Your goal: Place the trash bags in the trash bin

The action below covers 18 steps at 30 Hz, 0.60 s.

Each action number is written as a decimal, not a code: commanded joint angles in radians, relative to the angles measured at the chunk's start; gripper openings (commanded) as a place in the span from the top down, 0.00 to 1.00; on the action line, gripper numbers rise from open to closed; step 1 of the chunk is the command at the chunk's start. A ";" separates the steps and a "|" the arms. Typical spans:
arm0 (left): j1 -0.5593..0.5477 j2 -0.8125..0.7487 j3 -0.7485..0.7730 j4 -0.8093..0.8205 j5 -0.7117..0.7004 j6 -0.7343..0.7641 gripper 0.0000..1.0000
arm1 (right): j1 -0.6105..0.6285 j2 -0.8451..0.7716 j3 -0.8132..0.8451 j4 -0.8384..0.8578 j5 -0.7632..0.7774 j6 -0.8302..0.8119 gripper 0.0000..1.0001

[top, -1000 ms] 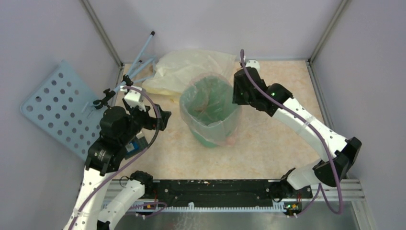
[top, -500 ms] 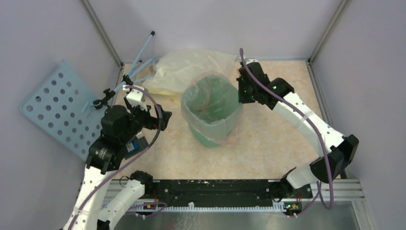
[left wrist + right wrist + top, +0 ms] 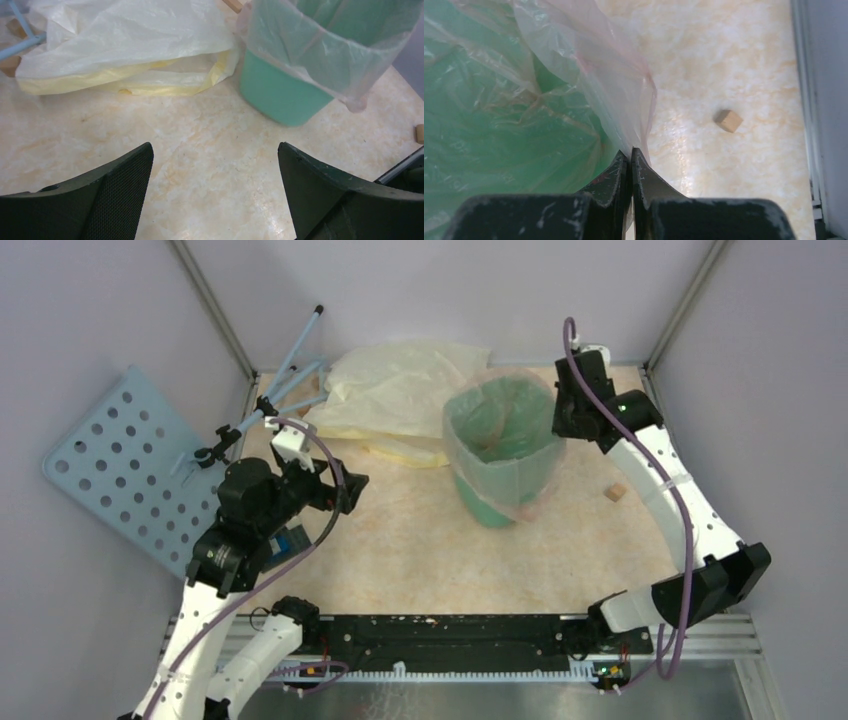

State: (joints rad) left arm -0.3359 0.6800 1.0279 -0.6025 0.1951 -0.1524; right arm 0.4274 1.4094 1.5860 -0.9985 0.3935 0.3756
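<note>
The mint-green trash bin [image 3: 497, 502] stands tilted at the back right of the table, lined with the translucent pale-pink trash bag [image 3: 527, 475] folded over its rim. My right gripper [image 3: 562, 425] is shut on the bag's edge at the bin's right rim; the right wrist view shows its closed fingers [image 3: 644, 175] pinching the pink film [image 3: 589, 65] beside the green bin wall [image 3: 499, 140]. My left gripper [image 3: 345, 490] is open and empty, left of the bin. In the left wrist view the bin [image 3: 280, 90] and bag [image 3: 325, 45] lie ahead to the right.
A larger opaque pale-yellow plastic bag [image 3: 395, 390] lies at the back, left of the bin, also in the left wrist view [image 3: 130, 45]. A small wooden block [image 3: 615, 492] lies right of the bin [image 3: 728, 120]. A blue perforated panel [image 3: 120, 465] and blue rods [image 3: 290, 360] stand left.
My right gripper has moved right and back, pulling the bag and dragging the bin with it toward the back right corner. A wooden block now shows. The left arm barely moved.
</note>
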 commanded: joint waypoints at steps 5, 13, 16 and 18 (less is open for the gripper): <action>0.000 0.052 -0.028 0.119 0.069 -0.057 0.01 | -0.124 -0.013 0.076 0.100 0.116 0.052 1.00; 0.000 0.058 -0.104 0.186 0.046 -0.156 0.01 | -0.165 0.044 0.013 0.271 0.039 0.173 1.00; 0.000 0.067 -0.122 0.198 0.027 -0.182 0.01 | -0.163 0.072 0.017 0.314 0.015 0.252 1.00; 0.000 0.076 -0.127 0.204 0.015 -0.197 0.01 | -0.155 0.066 -0.019 0.367 0.016 0.315 1.00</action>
State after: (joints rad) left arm -0.3359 0.7502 0.9104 -0.4782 0.2375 -0.2947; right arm 0.2611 1.4750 1.5929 -0.8089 0.4438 0.5369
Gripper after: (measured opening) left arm 0.987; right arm 0.015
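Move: The green trash bin lined with the pink bag has its middle about 11 cm to the right gripper's left, roughly level with it fore and aft and 13 cm below. From that gripper, the white trash bag with the yellow edge lies some 22 cm ahead and 35 cm left; the small wooden block is 4 cm ahead and 14 cm right. From the left gripper, the bin is about 12 cm ahead and 32 cm right. Keep the right fingers shut on the pink bag at the bin's rim and shift the bin with them: swing right and slightly forward, then forward, about 6 cm ahead and 5 cm right in all, turning the wrist some 15 degrees clockwise. Meanwhile bring the open, empty left gripper down about 4 cm, easing forward and right. ##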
